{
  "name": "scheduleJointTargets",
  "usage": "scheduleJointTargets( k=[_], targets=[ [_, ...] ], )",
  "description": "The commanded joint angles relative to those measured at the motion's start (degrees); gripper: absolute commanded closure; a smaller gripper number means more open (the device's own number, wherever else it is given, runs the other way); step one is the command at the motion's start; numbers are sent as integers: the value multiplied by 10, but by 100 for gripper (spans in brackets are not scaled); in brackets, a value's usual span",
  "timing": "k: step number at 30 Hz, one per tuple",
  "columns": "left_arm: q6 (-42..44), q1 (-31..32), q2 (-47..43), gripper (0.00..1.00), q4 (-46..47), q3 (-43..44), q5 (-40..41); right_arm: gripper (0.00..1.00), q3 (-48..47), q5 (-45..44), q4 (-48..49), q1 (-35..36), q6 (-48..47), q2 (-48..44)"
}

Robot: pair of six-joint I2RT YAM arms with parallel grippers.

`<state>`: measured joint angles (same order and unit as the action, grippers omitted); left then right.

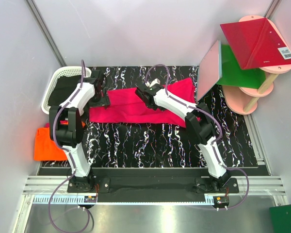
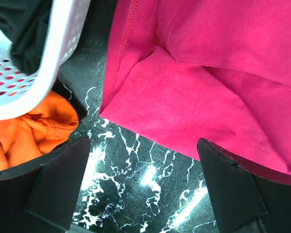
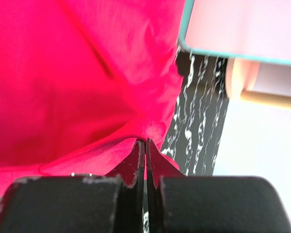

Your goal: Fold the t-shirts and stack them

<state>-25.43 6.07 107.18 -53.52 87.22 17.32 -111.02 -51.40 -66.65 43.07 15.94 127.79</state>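
Note:
The hot pink t-shirt (image 1: 123,109) lies spread across the back of the black marbled mat (image 1: 160,143). My left gripper (image 1: 101,91) hovers at the shirt's left edge, open. In the left wrist view its fingers (image 2: 143,160) stand wide apart over bare mat, with the pink hem (image 2: 199,87) just beyond them. My right gripper (image 1: 141,92) is over the shirt's right part, shut on a pinch of pink cloth (image 3: 63,82) that bunches at its tips (image 3: 145,141). The orange t-shirt (image 1: 46,143) lies crumpled on the mat's front left corner and shows in the left wrist view (image 2: 34,131).
A white basket (image 1: 63,77) holding dark cloth stands at the back left, close to my left gripper (image 2: 63,43). A pink-faced panel (image 1: 209,68) leans at the mat's right rear, beside green (image 1: 240,73) and red (image 1: 257,43) panels on a pink stand.

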Motion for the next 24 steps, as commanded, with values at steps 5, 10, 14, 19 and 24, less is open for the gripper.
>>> scheduleJointTargets(
  k=[5,10,14,19,24],
  targets=[
    [-10,1,45,3,6,-29,-21,100,-125,-107,28,-18,-103,79],
    [-6,1,45,3,3,-29,-14,100,-159,-135,28,-29,-113,104],
    [-2,1,51,3,-3,-26,-5,100,-177,-152,28,-39,-108,116],
    [-6,1,58,3,-12,-27,-2,99,-227,-172,30,-54,-123,149],
    [-5,1,61,3,-20,-27,6,65,-249,-176,54,-80,-145,185]
  ],
)
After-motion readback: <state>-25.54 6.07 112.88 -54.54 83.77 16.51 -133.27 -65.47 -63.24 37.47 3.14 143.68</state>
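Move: Below the open left hand lies the red shirt's near left corner, about 3 cm back, 5 cm left and 7 cm down; the white basket is some 17 cm left and 10 cm ahead, the orange shirt 19 cm left and 14 cm back. The right hand, shut on the shirt's near edge, has its far right corner about 21 cm ahead, 14 cm right and 9 cm down, and the pink board's middle roughly 18 cm ahead and 22 cm right. Drawing the pinched near edge forward over the shirt towards its far right corner, the right hand travels about 9 cm, rolling and tipping its fingers up by some 15 degrees, then starts to open at the very end. The left hand, already wide open, sinks 5 cm and eases back over the shirt's near left edge, tilting its fingertips backward, then stays low there; whether it touches can't be seen. ##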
